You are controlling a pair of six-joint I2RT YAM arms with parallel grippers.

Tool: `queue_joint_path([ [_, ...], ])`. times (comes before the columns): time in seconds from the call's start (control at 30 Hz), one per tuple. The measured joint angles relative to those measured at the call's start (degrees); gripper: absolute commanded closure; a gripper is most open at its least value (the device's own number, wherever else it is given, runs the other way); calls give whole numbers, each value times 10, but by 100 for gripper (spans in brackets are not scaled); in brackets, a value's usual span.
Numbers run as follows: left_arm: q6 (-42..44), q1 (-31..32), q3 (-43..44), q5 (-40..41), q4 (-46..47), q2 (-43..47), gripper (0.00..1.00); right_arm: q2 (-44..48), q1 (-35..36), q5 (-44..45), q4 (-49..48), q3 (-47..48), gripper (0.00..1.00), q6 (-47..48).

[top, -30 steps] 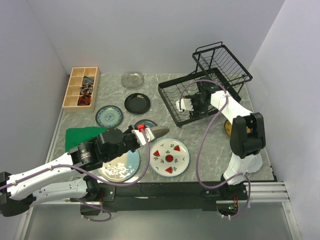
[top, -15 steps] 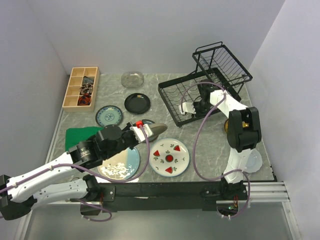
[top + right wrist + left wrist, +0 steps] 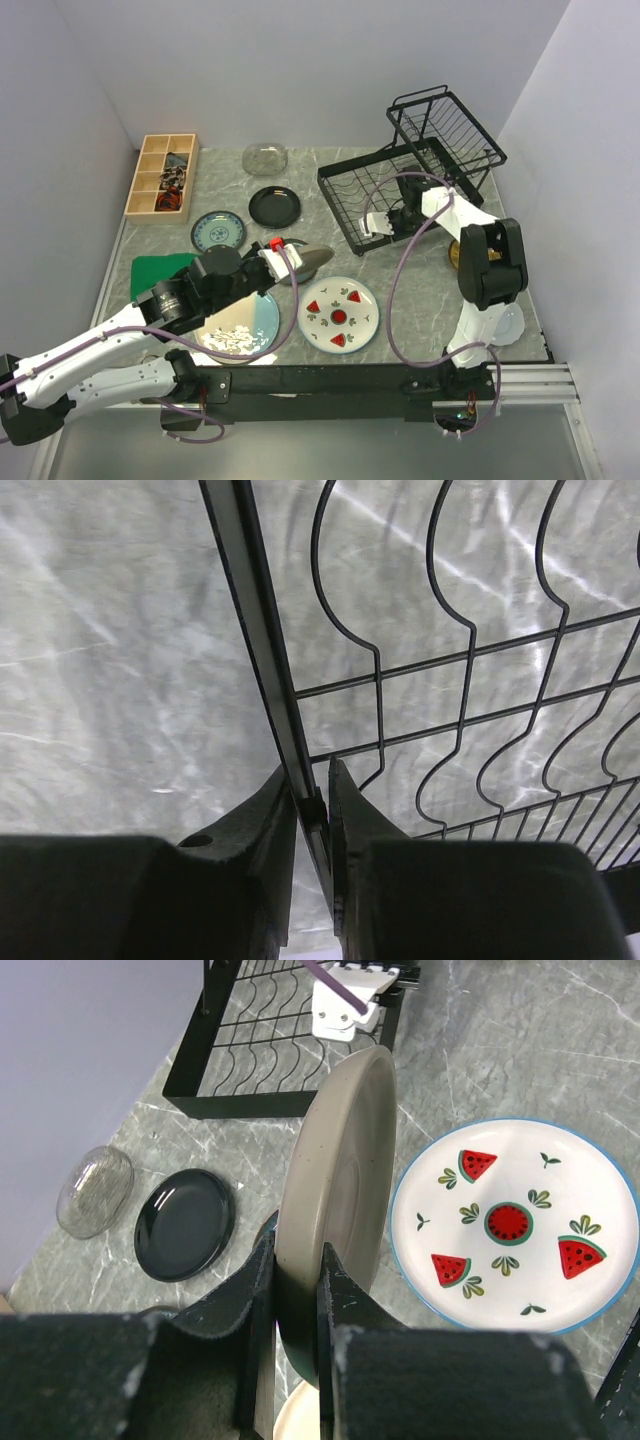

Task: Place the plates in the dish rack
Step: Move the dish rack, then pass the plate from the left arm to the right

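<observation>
My left gripper (image 3: pixel 295 1270) is shut on the rim of a taupe plate (image 3: pixel 345 1160), held on edge above the table (image 3: pixel 420 290); the plate (image 3: pixel 308 262) hangs left of the dish rack (image 3: pixel 400 195). My right gripper (image 3: pixel 313 780) is shut on the rack's front frame bar (image 3: pixel 255 630), to the right of the lower tray's near left corner (image 3: pixel 372 225). Flat on the table lie a watermelon plate (image 3: pixel 339 313), a black plate (image 3: pixel 274 206), a blue patterned plate (image 3: pixel 218 231), a cream-and-blue plate (image 3: pixel 240 330) and a clear glass plate (image 3: pixel 265 158). A yellow plate (image 3: pixel 456 255) shows behind the right arm.
A wooden compartment box (image 3: pixel 163 175) stands at the far left. A green cloth (image 3: pixel 160 270) lies under the left arm. A pale plate (image 3: pixel 508 322) sits by the right arm's base. The rack's raised upper basket (image 3: pixel 445 120) is near the back right wall.
My right gripper has closed from wide open onto the rack's front bar. My left gripper has carried the taupe plate slightly farther from the arms' bases.
</observation>
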State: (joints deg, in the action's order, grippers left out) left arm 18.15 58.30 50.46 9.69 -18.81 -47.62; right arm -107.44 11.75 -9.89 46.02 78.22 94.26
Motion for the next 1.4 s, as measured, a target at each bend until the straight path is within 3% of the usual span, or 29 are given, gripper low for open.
queue_joint_path([
  [0.63,-9,-36,0,-43,3,0,99,172,15,-3,-39,-205,100,-70],
  [0.7,-12,-42,0,-54,7,0,99,180,15,-4,-39,-214,70,-73],
  [0.77,-15,-50,0,-64,10,0,99,183,16,-4,-39,-215,33,-86],
  [0.97,-24,-77,-2,-96,37,-4,99,215,16,-31,-54,-196,25,-151],
  [1.13,-29,-101,22,-125,47,-41,99,298,16,-92,-28,-145,16,-183],
  [1.4,-10,-135,181,-171,52,-164,99,474,16,-208,108,-163,16,-179],
])
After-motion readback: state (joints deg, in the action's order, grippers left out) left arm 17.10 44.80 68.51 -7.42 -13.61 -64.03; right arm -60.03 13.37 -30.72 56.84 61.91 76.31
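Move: The right fingers are already shut on the near rail of the dish rack, whose middle lies about 16 cm ahead and 3 cm left; from there the watermelon plate is some 23 cm back and 25 cm left, the yellow plate 6 cm back and 18 cm right. From the left hand, holding the taupe plate, the rack's middle is roughly 37 cm ahead, 37 cm right and 23 cm below; the blue-grey plate is 15 cm ahead, 2 cm right. Straight back towards its base, almost level, the right hand drags the rack by its near rail about 9 cm, then opens wide, lets go of the rail and rises some 15 cm, drawing farther back with its fingertips tilting to the left. The left hand keeps its pinch on the taupe plate, creeps at first, then late on rises and goes forward and right towards the rack. ##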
